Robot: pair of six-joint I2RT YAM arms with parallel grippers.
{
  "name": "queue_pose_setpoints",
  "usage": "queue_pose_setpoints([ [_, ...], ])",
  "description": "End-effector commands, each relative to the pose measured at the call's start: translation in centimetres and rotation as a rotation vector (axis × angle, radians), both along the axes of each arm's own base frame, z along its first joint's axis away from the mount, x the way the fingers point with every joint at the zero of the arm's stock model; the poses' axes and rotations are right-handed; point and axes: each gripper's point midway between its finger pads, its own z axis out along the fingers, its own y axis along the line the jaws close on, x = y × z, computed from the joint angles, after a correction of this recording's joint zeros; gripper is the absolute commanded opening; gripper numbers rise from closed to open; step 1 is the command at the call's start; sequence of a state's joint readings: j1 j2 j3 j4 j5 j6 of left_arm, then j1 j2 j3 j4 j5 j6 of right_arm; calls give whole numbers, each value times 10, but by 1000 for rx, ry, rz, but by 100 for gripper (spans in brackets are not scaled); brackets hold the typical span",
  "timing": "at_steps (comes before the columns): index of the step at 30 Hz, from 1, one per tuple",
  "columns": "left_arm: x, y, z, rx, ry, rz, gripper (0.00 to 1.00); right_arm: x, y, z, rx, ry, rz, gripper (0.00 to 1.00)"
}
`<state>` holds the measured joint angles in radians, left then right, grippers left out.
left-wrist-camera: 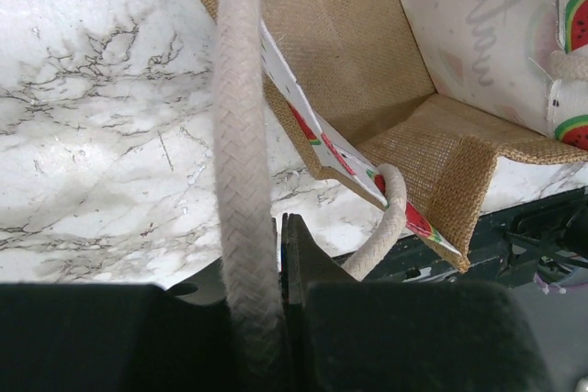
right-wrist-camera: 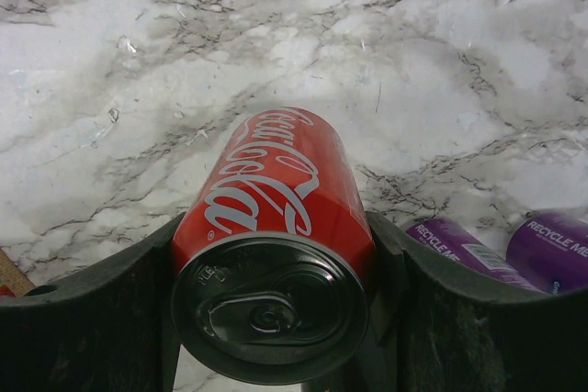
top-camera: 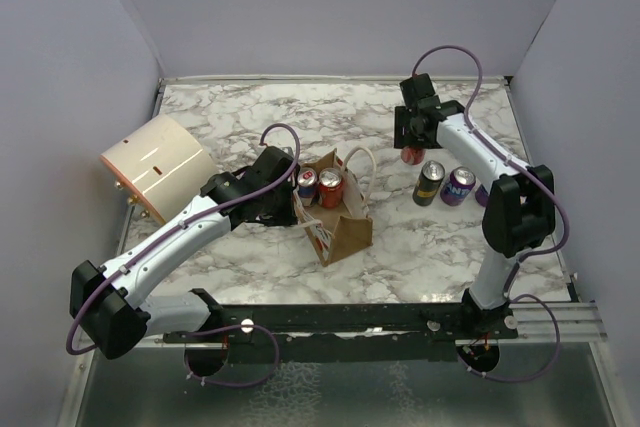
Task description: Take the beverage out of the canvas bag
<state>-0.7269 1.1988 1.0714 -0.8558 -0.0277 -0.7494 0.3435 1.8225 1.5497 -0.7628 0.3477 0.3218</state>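
Observation:
The canvas bag stands open at mid-table with two cans upright inside: a red one and a blue-and-silver one. My left gripper is at the bag's left rim. In the left wrist view it is shut on the bag's white rope handle, which lies across its left finger. My right gripper is at the far right, shut on an upright red Coca-Cola can, whose base is at the marble or just above it.
A cream cylinder-shaped object lies at the left. A black can and a purple can stand just in front of the right gripper; purple cans also show in the right wrist view. Grey walls enclose the marble table.

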Motion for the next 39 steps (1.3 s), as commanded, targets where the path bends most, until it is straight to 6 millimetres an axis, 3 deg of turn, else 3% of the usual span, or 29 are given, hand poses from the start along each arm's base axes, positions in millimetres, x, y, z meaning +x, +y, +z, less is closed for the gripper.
queue_pose_setpoints([
  [1, 3, 3, 9, -6, -25, 12, 10, 7, 1, -6, 91, 2, -9, 2],
  [23, -2, 7, 8, -1, -19, 10, 10, 9, -32, -45, 95, 115, -63, 2],
  [29, -3, 10, 10, 1, -29, 13, 10, 8, -31, -56, 121, 139, -49, 6],
  [32, -4, 11, 11, 5, -29, 14, 10, 6, -29, -62, 131, 166, -36, 12],
  [39, -6, 15, 12, 1, -35, 21, 10, 4, -30, -60, 131, 172, -21, 48],
])
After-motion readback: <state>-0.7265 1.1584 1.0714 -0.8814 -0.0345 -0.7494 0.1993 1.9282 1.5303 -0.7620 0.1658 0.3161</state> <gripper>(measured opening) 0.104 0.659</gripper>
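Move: The right hand already holds the red can; the free table spot it is bound for lies about 3 cm to its right, level with it ahead, and some 13 cm down. The black can stands roughly 8 cm back and 4 cm right of the hand, the nearer purple can 8 cm back and 13 cm right, both about 8 cm lower. From the left hand the spot is some 20 cm ahead, 34 cm right and 17 cm down. The right hand lowers the still-gripped red can about 5 cm, shifting 3 cm right, just beyond the black can. ##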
